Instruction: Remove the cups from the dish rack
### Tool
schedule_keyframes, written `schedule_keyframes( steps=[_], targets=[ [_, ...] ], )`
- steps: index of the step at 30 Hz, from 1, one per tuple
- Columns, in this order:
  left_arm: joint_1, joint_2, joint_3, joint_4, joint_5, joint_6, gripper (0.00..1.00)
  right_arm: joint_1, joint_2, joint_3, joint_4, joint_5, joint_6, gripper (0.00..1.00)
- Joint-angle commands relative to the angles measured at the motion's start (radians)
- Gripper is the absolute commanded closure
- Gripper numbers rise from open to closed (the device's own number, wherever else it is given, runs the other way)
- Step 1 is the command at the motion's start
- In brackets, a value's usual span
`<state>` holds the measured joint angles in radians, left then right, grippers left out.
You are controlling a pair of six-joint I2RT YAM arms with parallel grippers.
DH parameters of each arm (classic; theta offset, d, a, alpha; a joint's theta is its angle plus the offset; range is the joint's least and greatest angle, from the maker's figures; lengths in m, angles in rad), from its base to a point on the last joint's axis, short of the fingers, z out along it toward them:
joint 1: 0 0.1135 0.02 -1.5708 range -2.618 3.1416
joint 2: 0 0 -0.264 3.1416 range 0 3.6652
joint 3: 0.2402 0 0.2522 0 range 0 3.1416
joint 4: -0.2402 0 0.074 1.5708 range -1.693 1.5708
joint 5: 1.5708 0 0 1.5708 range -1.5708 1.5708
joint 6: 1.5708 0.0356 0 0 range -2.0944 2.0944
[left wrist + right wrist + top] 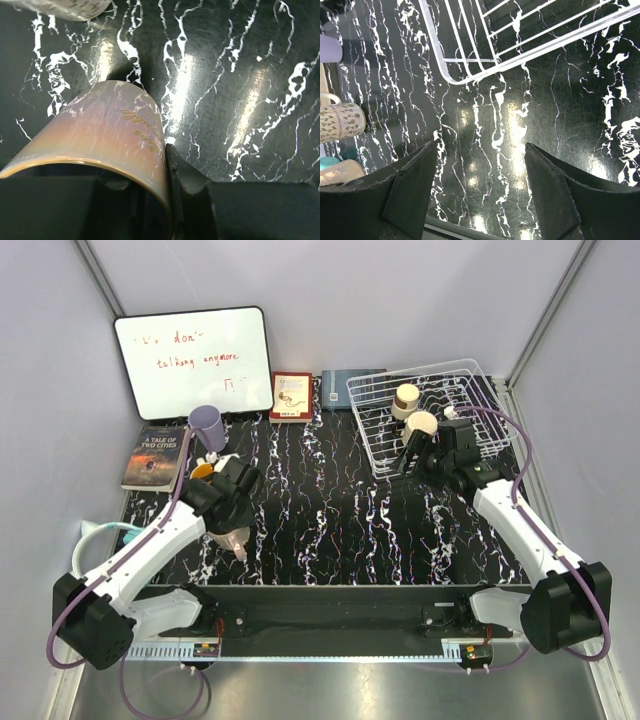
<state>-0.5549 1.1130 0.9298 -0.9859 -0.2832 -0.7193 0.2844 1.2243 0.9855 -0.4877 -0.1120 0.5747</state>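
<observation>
My left gripper (236, 532) is shut on the wall of a pale pink tumbler (238, 543), held low over the black marbled table (340, 520). In the left wrist view one finger (172, 167) presses the outside of the tumbler (105, 130); the other is hidden inside it. Two cream cups (406, 400) (420, 425) stand in the white wire dish rack (470, 375). My right gripper (417, 460) hangs open and empty at the rack's front left. In the right wrist view, the gripper (481, 145) is over bare table below the rack's corner (470, 75).
A lavender cup (207, 425), a patterned white cup (340, 122) and an orange-inside cup (203, 470) stand at the table's left. A book (155, 455) lies beside them. A whiteboard (195, 360) and a small red book (291, 395) lean against the back wall.
</observation>
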Motion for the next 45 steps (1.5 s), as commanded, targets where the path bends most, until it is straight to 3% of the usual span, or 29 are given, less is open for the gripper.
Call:
schedule_keyframes(
  steps=[1,7,19,28,30,32,38,45],
  targets=[
    [0.001,-0.032,-0.032,0.076,-0.080,-0.088,1.00,0.002,-0.028,-0.013,0.021,0.032,-0.025,0.22],
    [0.099,-0.021,-0.144,0.199,0.042,-0.098,1.00,0.002,-0.046,-0.028,0.021,0.025,-0.029,0.22],
    [0.236,0.087,-0.137,0.305,0.059,-0.032,1.00,0.002,-0.066,-0.045,0.020,0.005,-0.032,0.23],
    [0.273,0.130,-0.115,0.309,0.053,-0.002,1.00,0.001,-0.086,-0.071,0.021,0.002,-0.032,0.22],
    [0.273,0.119,-0.115,0.302,0.067,0.001,0.94,0.002,-0.088,-0.073,0.020,0.003,-0.032,0.22],
    [0.273,0.102,-0.115,0.293,0.070,0.007,0.78,0.002,-0.089,-0.071,0.020,0.005,-0.036,0.22],
    [0.273,0.036,-0.095,0.224,0.058,0.023,0.49,0.002,-0.069,-0.064,0.020,-0.005,-0.032,0.22],
    [0.271,-0.061,0.001,0.110,0.078,0.021,0.37,0.002,-0.051,-0.050,0.028,-0.005,-0.029,0.22]
  ],
)
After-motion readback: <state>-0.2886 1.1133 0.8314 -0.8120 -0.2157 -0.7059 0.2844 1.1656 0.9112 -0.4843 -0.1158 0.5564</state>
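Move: I hold the pink mug by its rim in my left hand. The clear spot for it is about 7 cm to the left, hardly 1 cm ahead and some 9 cm below that hand. The patterned mug with the orange inside stands about 9 cm ahead and 9 cm left, the purple cup about 20 cm ahead and 9 cm left. From my right hand the spot is some 38 cm left, 12 cm back and 14 cm lower. I lower the pink mug about 6 cm with my left hand, edging left. Low down, I carry it forward and farther left, about 4 cm each way, towards the patterned mug, turning some 15 degrees counter-clockwise. There I pause, open my fingers to let go of the rim, and start straight up, one finger inside the mug and one outside. ##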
